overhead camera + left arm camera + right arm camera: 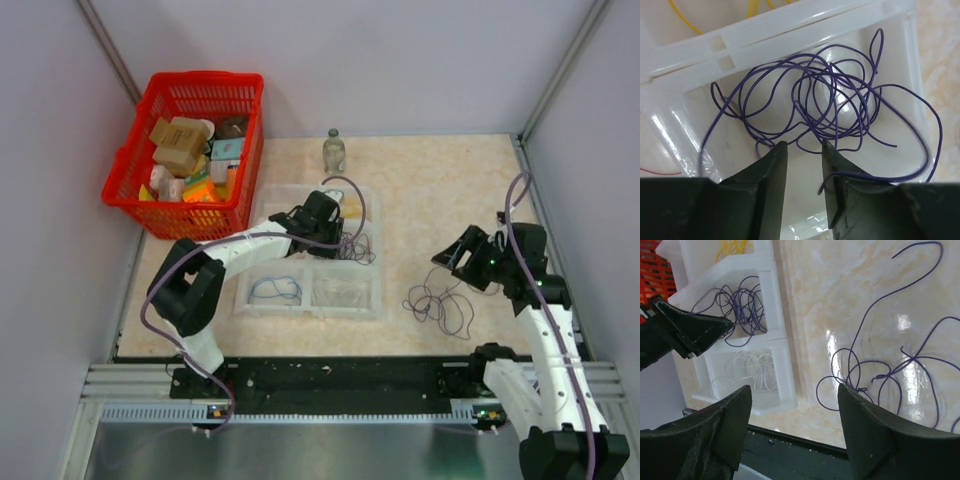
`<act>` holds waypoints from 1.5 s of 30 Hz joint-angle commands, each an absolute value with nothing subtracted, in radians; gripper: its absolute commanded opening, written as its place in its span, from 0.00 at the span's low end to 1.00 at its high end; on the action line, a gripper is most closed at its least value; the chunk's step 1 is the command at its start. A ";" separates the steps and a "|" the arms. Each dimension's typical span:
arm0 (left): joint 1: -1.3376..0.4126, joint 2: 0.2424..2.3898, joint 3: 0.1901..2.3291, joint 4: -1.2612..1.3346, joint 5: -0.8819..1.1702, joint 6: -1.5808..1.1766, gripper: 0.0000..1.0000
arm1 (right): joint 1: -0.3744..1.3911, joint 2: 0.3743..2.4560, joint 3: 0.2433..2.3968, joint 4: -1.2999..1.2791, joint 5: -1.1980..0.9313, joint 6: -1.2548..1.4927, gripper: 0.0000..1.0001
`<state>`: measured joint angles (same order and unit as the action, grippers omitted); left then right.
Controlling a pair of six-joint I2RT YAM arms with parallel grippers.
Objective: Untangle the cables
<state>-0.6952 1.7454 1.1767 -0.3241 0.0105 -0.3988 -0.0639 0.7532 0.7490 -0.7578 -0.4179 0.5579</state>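
Observation:
A loose tangle of thin purple cables (437,305) lies on the marble tabletop, right of the white compartment tray (375,300). My right gripper (447,258) hovers just above and behind it, open wide with nothing between the fingers; in the right wrist view the tangle (880,375) sits ahead of the right fingertip (847,395). Another bunch of purple cables (830,100) rests in the tray's middle right compartment. My left gripper (804,147) stands over that bunch, jaws parted. One purple strand (890,178) drapes across its right finger.
A red basket (128,165) full of boxes stands at the back left, with a small glass bottle (333,152) behind the tray. Other compartments hold blue wire (275,290), white wire (752,370) and yellow wire (732,247). A black rail (340,380) runs along the near edge.

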 commanded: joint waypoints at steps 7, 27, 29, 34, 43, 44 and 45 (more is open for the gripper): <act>-0.693 1.513 1.223 -0.371 -0.006 -0.414 0.58 | 0.278 1.030 0.686 -0.241 -0.432 0.782 0.68; -0.690 1.151 1.114 -0.357 0.101 -0.400 0.64 | 0.410 1.515 0.784 0.153 -0.486 1.008 0.37; -0.689 1.134 1.103 -0.365 0.097 -0.400 0.64 | 0.420 1.531 0.808 0.149 -0.465 1.003 0.27; -0.689 1.085 1.034 -0.333 0.115 -0.445 0.63 | 0.457 1.623 0.960 0.002 -0.365 0.904 0.03; -0.690 1.052 0.979 -0.314 0.144 -0.491 0.63 | 0.546 1.830 1.282 -0.392 -0.129 0.671 0.00; -0.690 1.051 0.977 -0.311 0.143 -0.489 0.63 | 0.549 1.825 1.292 -0.420 -0.109 0.655 0.00; -0.690 1.052 0.980 -0.311 0.144 -0.489 0.63 | 0.549 1.821 1.305 -0.449 -0.109 0.638 0.00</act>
<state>-0.6941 1.0889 0.9867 -0.3721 0.1349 -0.4736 0.5201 1.8309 1.2232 -0.2562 -0.2264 0.7650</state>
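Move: The purple cable's coil in the tray's right middle compartment lies about 3 cm ahead of the left hand, 2 cm to its right and 4 cm below. From the right hand it lies roughly 13 cm ahead, 21 cm to the left and 13 cm down. The yellow cable lies some 9 cm beyond the coil, the white cable 10 cm nearer the base. The loose tangle is under the right hand, about 15 cm down, 1 cm ahead and 3 cm left. The purple cable strand still lying over the left hand's finger comes free as its part-open fingers spread further and the hand rises about 16 cm, then also draws back 8 cm from the coil. Meanwhile the right hand sweeps some 21 cm left, forward and down over the tray's edge to the coil, its fingers shutting before a last dip beside the yellow compartment's divider; a purple strand now crosses them. ##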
